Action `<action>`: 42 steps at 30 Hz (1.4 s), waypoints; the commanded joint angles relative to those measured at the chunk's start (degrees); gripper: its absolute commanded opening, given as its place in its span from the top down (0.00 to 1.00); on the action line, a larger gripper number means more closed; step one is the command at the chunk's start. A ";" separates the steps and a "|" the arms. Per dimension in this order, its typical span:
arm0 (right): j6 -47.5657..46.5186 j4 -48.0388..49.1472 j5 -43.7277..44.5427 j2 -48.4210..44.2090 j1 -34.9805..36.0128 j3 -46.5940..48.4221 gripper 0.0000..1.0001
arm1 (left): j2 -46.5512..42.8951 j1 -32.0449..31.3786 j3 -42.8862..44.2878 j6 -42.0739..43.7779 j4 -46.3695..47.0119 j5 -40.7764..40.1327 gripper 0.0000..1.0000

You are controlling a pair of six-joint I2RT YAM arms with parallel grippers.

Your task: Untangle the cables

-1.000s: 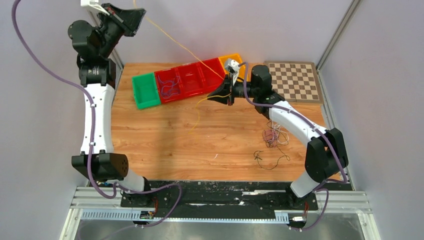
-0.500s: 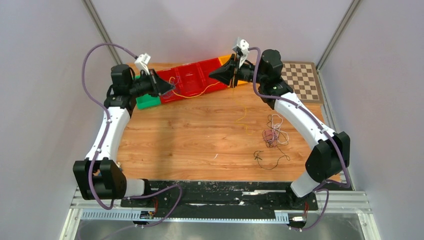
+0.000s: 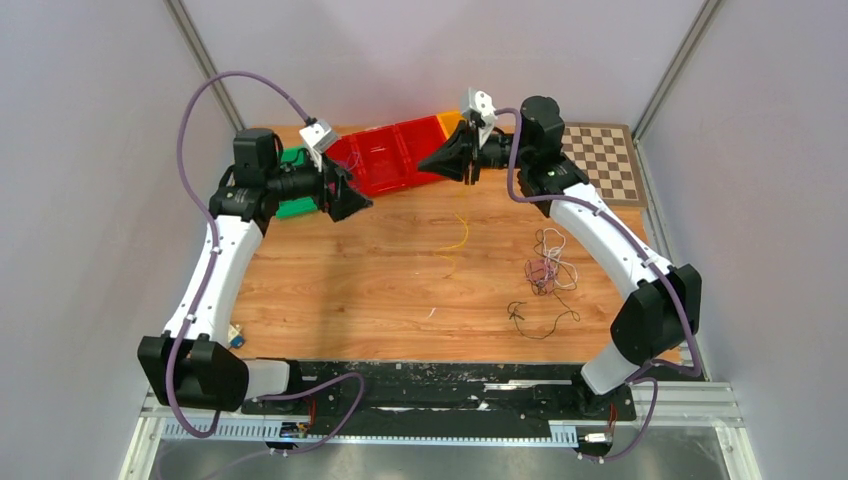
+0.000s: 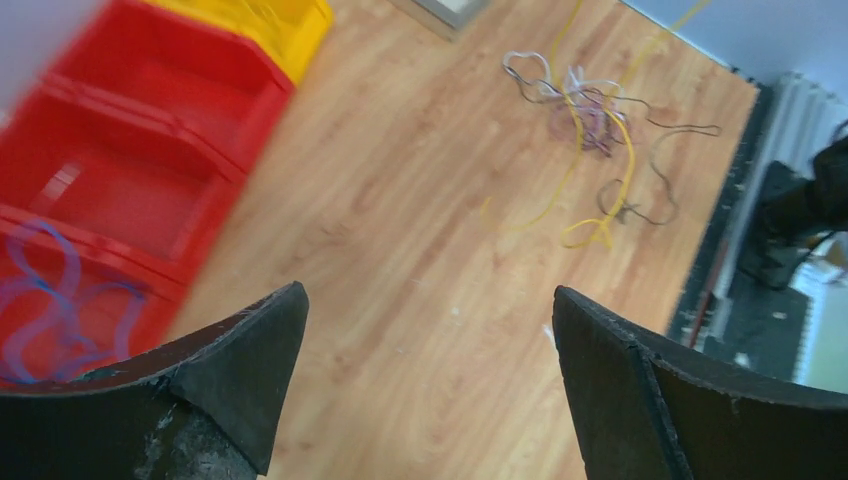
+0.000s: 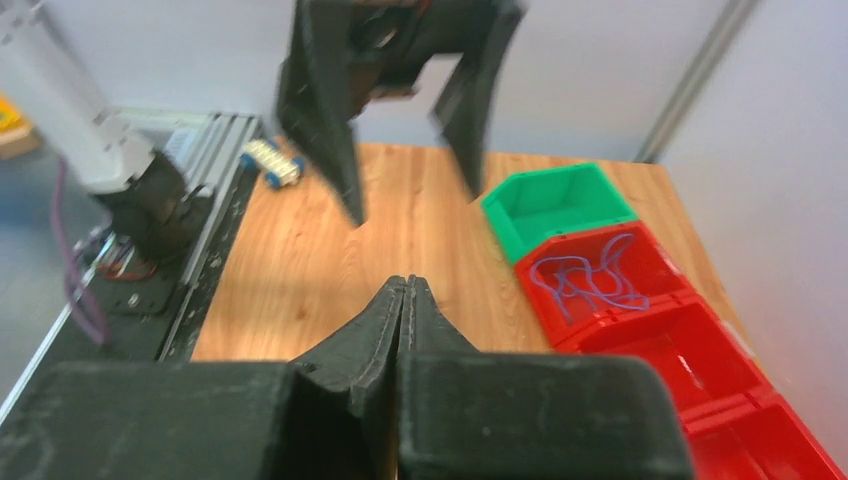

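My right gripper (image 3: 424, 166) is shut and held above the back of the table. A yellow cable (image 3: 458, 235) hangs from it down to the wood; it also shows in the left wrist view (image 4: 600, 195). In the right wrist view the right gripper (image 5: 405, 283) has its jaws pressed together and the cable is hidden. My left gripper (image 3: 355, 207) is open and empty, hovering beside the bins; its jaws stand wide apart (image 4: 428, 292). A tangle of pale and purple cables (image 3: 548, 268) lies at the right, with a black cable (image 3: 530, 314) in front of it.
A row of bins runs along the back: green (image 3: 290, 208), red (image 3: 400, 150) and orange (image 3: 450, 120). One red bin holds a blue-purple cable (image 5: 585, 280). A chessboard (image 3: 600, 160) lies at the back right. A small blue-white object (image 3: 235, 335) sits at the left edge.
The left arm came down from high up, let go of the yellow cable and moved right over the table. The right gripper rose slightly, and the cable now hangs from it alone.
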 commanded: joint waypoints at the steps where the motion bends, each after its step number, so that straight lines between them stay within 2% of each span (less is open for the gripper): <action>1: -15.95 -13.36 -13.43 -2.88 0.22 1.94 1.00 | -1.85 0.51 5.92 15.06 5.65 0.48 0.00; 6: -35.17 -25.82 -14.81 -5.97 1.12 -0.57 1.00 | 1.57 -0.25 8.29 20.35 9.07 4.67 0.00; 9: -42.35 -30.69 -13.96 -7.44 1.44 -2.20 0.99 | 3.27 -4.07 8.88 24.43 13.12 6.47 0.00; 12: -45.28 -32.15 -12.15 -8.10 1.97 -3.43 0.73 | 6.57 -8.18 9.92 29.51 14.10 6.62 0.00; 15: -44.04 -33.64 -11.46 -8.31 2.42 -3.45 0.19 | 9.05 -8.99 9.48 25.59 18.77 7.08 0.00; 16: -43.32 -33.96 -11.35 -8.52 2.48 -3.60 0.03 | 9.28 -8.98 9.08 23.50 20.78 7.14 0.00; 17: -43.23 -34.54 -11.53 -8.92 2.54 -3.80 0.00 | 9.42 -9.03 8.21 23.13 21.43 7.88 0.00; 24: -51.07 -37.10 -12.87 -13.36 3.25 -7.95 0.00 | 8.56 -13.88 3.06 26.08 23.09 9.90 0.00; 29: -58.06 -39.56 -11.22 -15.69 4.46 -8.84 0.00 | 8.39 -16.33 -2.64 16.40 36.08 10.01 0.00; 32: -62.78 -43.20 -11.05 -16.13 4.54 -8.93 0.00 | 8.30 -17.36 -3.91 16.00 37.91 10.12 0.00; 35: -63.64 -43.91 -11.13 -16.42 4.53 -8.89 0.00 | 10.24 -18.16 -2.63 14.72 35.50 12.99 0.00; 36: -63.50 -43.98 -11.30 -16.42 4.60 -8.75 0.00 | 10.98 -18.49 -3.18 11.09 36.39 13.59 0.00; 37: -63.43 -44.02 -11.46 -16.54 4.61 -8.61 0.00 | 11.16 -19.18 -4.19 8.19 41.07 13.64 0.00; 38: -63.53 -43.96 -11.57 -16.71 4.68 -8.47 0.00 | 11.41 -19.49 -7.20 0.36 45.38 12.78 0.00; 39: -63.82 -43.95 -11.57 -16.95 4.70 -8.57 0.00 | 11.59 -20.00 -9.10 -3.59 55.16 11.96 0.00; 40: -64.11 -44.06 -11.63 -17.30 4.77 -8.67 0.00 | 12.31 -20.25 -12.14 -11.86 59.54 9.92 0.00; 41: -64.51 -44.05 -11.78 -17.69 4.79 -8.91 0.00 | 12.92 -20.65 -13.07 -15.59 66.48 8.27 0.00; 42: -64.89 -44.07 -12.15 -18.18 4.83 -9.14 0.00 | 14.37 -20.79 -14.03 -22.15 69.02 7.64 0.00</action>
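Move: The yellow cable hangs from the shut right fingers, its dangling part centred about 12 cm back, 6 cm right and some 15 cm below that hand. From the open left hand this part lies roughly 17 cm right, 9 cm back and 8 cm lower. The pink-and-white cable tangle lies on the table, some 18 cm back, 27 cm right and 36 cm below the right hand. The middle red box is about 9 cm ahead of the left hand, 1 cm right and 25 cm below. The right hand draws back 12 cm, sinking, and opens wide; the open left hand crosses 14 cm right towards it. ##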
